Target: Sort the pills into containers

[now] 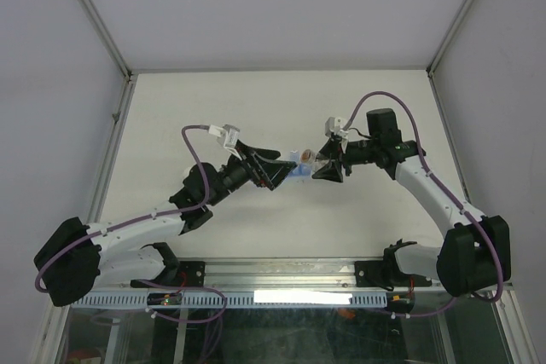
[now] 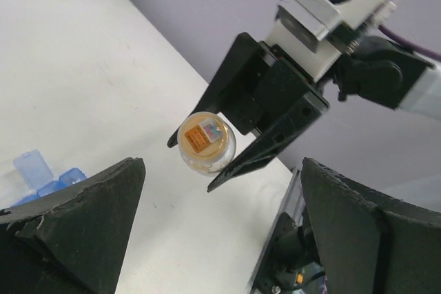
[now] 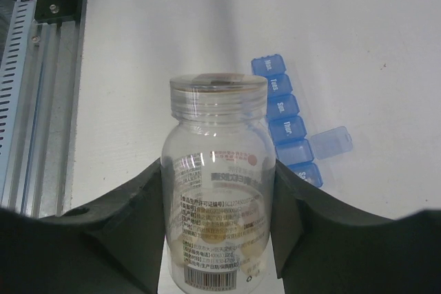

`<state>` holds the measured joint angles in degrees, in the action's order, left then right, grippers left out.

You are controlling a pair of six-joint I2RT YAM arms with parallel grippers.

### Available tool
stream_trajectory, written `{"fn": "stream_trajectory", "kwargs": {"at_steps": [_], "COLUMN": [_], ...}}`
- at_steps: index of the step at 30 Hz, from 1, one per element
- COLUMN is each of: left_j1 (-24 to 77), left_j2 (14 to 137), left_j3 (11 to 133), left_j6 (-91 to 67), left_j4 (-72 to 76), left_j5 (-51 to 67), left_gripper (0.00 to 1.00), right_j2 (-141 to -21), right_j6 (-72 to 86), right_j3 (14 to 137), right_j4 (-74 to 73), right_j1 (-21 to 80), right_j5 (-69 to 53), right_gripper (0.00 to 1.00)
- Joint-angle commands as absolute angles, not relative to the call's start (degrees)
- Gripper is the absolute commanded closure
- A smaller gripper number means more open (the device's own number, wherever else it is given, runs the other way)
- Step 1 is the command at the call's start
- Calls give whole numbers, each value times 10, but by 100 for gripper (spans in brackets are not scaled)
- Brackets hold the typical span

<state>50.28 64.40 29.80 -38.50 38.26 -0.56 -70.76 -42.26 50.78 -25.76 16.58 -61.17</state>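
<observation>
My right gripper (image 1: 322,164) (image 3: 219,170) is shut on a small clear bottle (image 3: 218,191) (image 1: 305,157) and holds it above the table. Tan pills (image 3: 249,250) lie at the bottle's gripped end. The bottle's neck end points at my left gripper and shows in the left wrist view (image 2: 207,141). The blue strip of containers (image 3: 288,125) (image 1: 296,174) lies on the table just left of the bottle, with one lid (image 3: 329,142) flipped open. It also shows in the left wrist view (image 2: 43,173). My left gripper (image 1: 275,173) (image 2: 222,184) is open and empty, facing the bottle.
The white table (image 1: 256,108) is walled by grey panels at the back and sides. An aluminium rail (image 3: 34,67) with the arm bases runs along the near edge (image 1: 281,274).
</observation>
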Motion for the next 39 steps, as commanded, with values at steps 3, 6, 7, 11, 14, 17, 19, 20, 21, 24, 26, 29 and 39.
{"fn": "stream_trajectory", "kwargs": {"at_steps": [3,6,7,11,14,17,19,20,21,24,26,29,39], "left_j1": [506,506,505,505,496,488,487,487,485,483,480,474,465], "left_j2": [600,606,612,637,666,704,731,742,752,770,778,789,811], "left_j3": [253,249,247,256,272,307,329,338,345,357,360,370,388], "left_j6": [-220,-175,-167,-138,-133,-143,-149,-151,-154,-167,-176,-187,-219], "left_j4": [497,521,535,553,549,531,524,522,522,527,532,525,527], "left_j5": [108,159,176,212,223,238,238,237,236,226,220,217,261], "left_gripper": [1,1,1,1,1,3,5,6,7,10,14,21,56], "right_j2": [-681,-673,-672,-670,-670,-669,-670,-670,-671,-671,-671,-673,-675], "right_j6": [-463,-483,-485,-508,-518,-522,-525,-527,-528,-531,-533,-535,-536], "right_j3": [517,518,517,516,515,514,514,514,513,513,513,514,515], "right_j4": [-276,-292,-293,-308,-314,-316,-318,-319,-319,-322,-323,-323,-326], "right_j1": [163,162,162,163,163,163,163,164,164,164,165,168,172], "right_j5": [-664,-677,-684,-708,-710,-712,-714,-715,-715,-715,-715,-715,-710], "right_gripper": [100,100,100,100,100,100,100,100,100,100,100,100,100]}}
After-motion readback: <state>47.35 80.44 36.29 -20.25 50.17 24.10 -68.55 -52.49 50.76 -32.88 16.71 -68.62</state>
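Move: The capped end of the clear bottle, still held by the right hand, lies about 5 cm right, 2 cm ahead and 3 cm below the open left hand; from the right hand the cap is some 3 cm left, 1 ahead and 4 above. The blue pill box is about 9 cm ahead of the left hand, level sideways, some 18 below; its open lid is 4 cm beyond it and 3 right of it. Left swings back, then some 5 cm right and forward, closing around the cap; right draws the bottle back. ##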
